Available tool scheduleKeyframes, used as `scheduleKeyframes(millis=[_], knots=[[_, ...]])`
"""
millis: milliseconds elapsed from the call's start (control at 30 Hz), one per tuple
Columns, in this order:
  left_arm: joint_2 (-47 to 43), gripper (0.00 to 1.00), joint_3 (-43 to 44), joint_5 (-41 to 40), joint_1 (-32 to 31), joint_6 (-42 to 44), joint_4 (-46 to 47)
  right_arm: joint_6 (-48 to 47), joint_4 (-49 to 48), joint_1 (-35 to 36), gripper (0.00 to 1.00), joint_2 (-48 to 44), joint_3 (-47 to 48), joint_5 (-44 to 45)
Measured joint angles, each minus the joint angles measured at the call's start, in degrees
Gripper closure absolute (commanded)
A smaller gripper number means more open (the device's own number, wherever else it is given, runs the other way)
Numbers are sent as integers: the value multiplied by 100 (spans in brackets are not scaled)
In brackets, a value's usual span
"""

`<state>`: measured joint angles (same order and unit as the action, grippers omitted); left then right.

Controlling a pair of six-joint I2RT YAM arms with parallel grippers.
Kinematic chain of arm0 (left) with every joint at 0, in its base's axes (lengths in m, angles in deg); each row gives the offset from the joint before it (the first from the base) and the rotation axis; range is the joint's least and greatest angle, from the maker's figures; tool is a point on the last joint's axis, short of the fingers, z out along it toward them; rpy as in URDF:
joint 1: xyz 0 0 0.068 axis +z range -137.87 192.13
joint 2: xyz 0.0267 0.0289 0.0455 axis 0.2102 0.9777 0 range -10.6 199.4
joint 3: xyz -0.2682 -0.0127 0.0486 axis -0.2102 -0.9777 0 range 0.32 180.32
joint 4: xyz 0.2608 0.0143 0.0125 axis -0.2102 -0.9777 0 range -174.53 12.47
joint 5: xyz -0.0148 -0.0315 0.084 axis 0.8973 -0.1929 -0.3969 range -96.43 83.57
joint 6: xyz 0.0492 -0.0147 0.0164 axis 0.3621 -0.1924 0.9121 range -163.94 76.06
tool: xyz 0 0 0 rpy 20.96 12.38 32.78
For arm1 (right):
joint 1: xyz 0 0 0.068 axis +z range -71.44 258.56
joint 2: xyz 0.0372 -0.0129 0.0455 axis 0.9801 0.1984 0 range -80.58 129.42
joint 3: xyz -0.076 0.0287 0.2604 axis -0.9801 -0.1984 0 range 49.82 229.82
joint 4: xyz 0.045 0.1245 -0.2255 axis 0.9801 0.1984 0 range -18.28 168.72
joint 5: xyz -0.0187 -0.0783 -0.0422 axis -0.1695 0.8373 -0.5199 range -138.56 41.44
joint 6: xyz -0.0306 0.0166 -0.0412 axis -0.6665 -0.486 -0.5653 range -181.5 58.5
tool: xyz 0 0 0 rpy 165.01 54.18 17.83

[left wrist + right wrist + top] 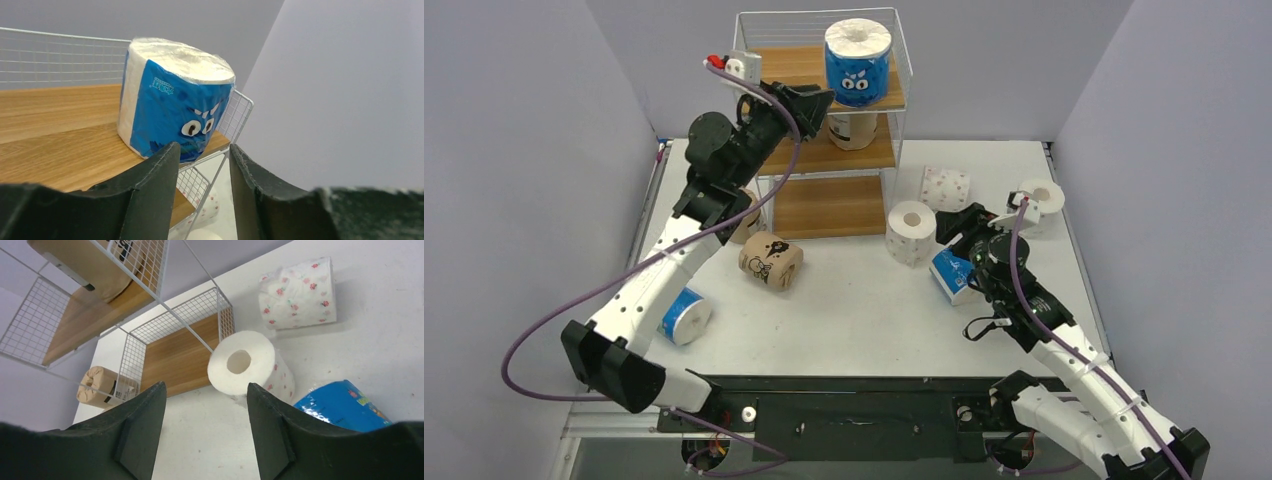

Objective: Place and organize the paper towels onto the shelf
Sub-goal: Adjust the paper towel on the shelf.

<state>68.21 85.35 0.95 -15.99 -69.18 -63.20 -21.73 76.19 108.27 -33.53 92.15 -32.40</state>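
Observation:
The shelf (829,205) stands at the back of the table. A blue paper towel roll (858,62) stands upright at the right end of its top board, and another roll (854,132) sits on the middle board. My left gripper (824,100) hovers just left of the blue roll (175,102); the jaws of this gripper (204,147) stand narrowly apart with nothing between them. My right gripper (952,222) is open and empty over the table, pointing at a white roll (247,365) standing next to the shelf's bottom board (175,357). A blue roll (345,405) lies just to its right.
Lying on the table are two tan rolls (771,260) (746,215), a blue roll (686,315) by the left arm, a flowered white roll (946,187) and another white roll (1039,198) at the right. Grey walls close in the table.

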Motion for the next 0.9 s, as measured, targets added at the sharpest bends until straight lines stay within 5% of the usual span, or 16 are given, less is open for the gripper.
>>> scheduleKeyframes(millis=[900], knots=[[2531, 60, 2367, -164, -162, 2, -103, -177, 632, 2, 44, -1137, -686, -120]])
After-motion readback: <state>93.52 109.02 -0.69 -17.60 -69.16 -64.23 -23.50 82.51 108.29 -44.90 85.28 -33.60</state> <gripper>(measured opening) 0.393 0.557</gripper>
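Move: The blue paper towel roll standing at the front of the top shelf has its middle about 9 cm ahead of the left gripper, some 6 cm to its right and roughly level with it. The top shelf's right rail lies about 12 cm ahead and 14 cm to the right. The brown roll on the middle shelf is some 14 cm ahead, 6 cm right and 21 cm below. From the right gripper, the blue roll is about 17 cm ahead, 20 cm left and 23 cm up. Bring the left gripper forward about 10 cm and some 6–7 cm to the right, sinking slightly at the start, with the wrist almost unturned and the fingers held part-open. Meet the near left side of the blue roll with the fingertips and push it along the top shelf towards the back right. Meanwhile ease the empty right gripper back and down by about 5 cm, away from the shelf. ##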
